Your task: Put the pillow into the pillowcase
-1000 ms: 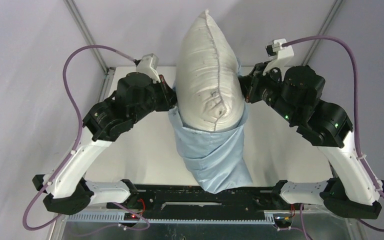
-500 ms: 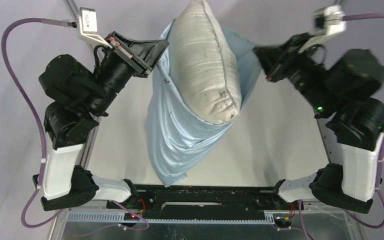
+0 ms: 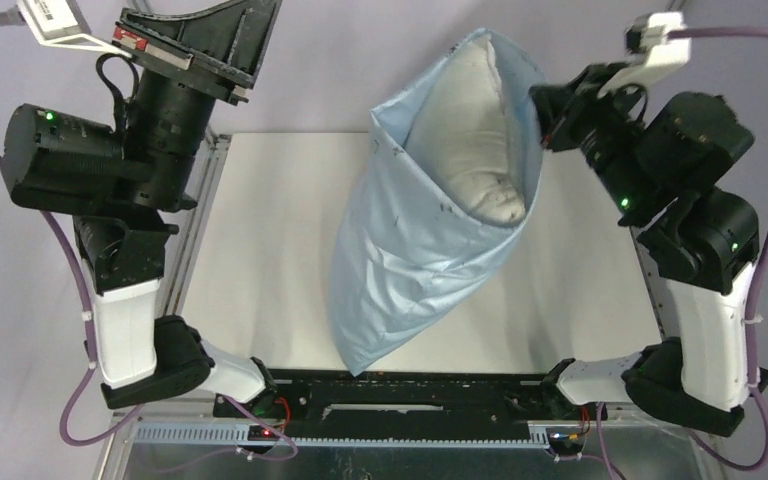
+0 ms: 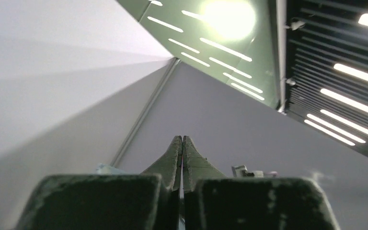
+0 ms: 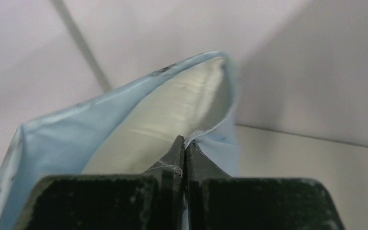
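Observation:
The light blue pillowcase (image 3: 410,260) hangs tilted above the table, mouth up, its lower corner near the front edge. Inside it sits the white pillow (image 3: 475,130), with only its top showing through the open mouth. My right gripper (image 3: 538,100) is shut on the right hem of the mouth. The right wrist view shows that gripper (image 5: 185,141) pinching the pillowcase (image 5: 67,139) hem, with the pillow (image 5: 172,110) just behind. My left gripper (image 3: 260,15) is raised high at the upper left, apart from the cloth. In its own view the left gripper (image 4: 182,139) is shut, with nothing between the fingers.
The white table (image 3: 260,240) lies under the hanging case, its metal frame rail (image 3: 205,200) along the left. Both arm bases stand on the black bar (image 3: 410,395) at the near edge. Grey walls close in the back and sides.
The left arm swung up and away to the left and no longer holds the case's left hem. The pillow has sunk deeper into the case, which now hangs from the right gripper alone.

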Controlling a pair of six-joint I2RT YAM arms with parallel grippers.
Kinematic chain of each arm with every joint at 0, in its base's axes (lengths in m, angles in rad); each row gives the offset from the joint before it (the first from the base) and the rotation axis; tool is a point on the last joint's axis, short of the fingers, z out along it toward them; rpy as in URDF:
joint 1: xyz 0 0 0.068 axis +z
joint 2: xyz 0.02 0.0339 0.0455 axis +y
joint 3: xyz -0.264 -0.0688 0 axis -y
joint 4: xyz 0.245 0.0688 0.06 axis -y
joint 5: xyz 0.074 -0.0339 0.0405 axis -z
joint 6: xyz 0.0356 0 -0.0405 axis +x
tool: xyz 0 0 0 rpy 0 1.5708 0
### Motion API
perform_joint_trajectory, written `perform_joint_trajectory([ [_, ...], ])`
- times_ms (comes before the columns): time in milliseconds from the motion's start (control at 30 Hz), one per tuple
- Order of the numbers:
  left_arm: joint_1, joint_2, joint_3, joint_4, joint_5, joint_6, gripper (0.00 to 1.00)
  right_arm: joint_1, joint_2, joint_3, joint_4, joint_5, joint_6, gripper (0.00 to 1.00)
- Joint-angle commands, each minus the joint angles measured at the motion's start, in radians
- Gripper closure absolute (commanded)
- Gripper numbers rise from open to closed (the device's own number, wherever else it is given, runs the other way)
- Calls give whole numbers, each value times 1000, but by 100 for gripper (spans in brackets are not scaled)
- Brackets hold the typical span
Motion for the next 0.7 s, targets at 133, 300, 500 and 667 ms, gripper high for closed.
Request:
perform_joint_trajectory([
  [133, 5, 92, -18, -99, 99, -70, 100, -126, 61, 307, 174, -49, -22, 100],
  [300, 38, -22, -239, -197, -67, -89, 75, -138, 52, 203, 240, -67, -7, 100],
  [500, 126, -208, -514, -196, -97, -107, 39, -179, 123, 333, 274, -143, 27, 100],
  [667, 213, -300, -581, -276, -130, -142, 13, -179, 169, 376, 347, -221, 89, 100],
])
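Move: The pillowcase's free left rim corner lies about 13 cm ahead of the left hand, 10 cm to its right and some 25 cm below. The pillow, already inside the case, has its middle roughly 8 cm ahead of that same hand, 17 cm to its right and 40 cm down. From the right hand, shut on the case's right rim, the left rim corner is about 5 cm ahead, 17 cm to the left and 9 cm lower. The pillowcase's right rim stays pinched in the right hand, which lifts it about 9 cm, going a little right on the way and tipping its fingers up. The empty left hand first slips right, then swoops some 20 cm down and about 9 cm forward to the free left rim corner, tilting down nearly 30 degrees and opening wide; no grip on the rim yet. ##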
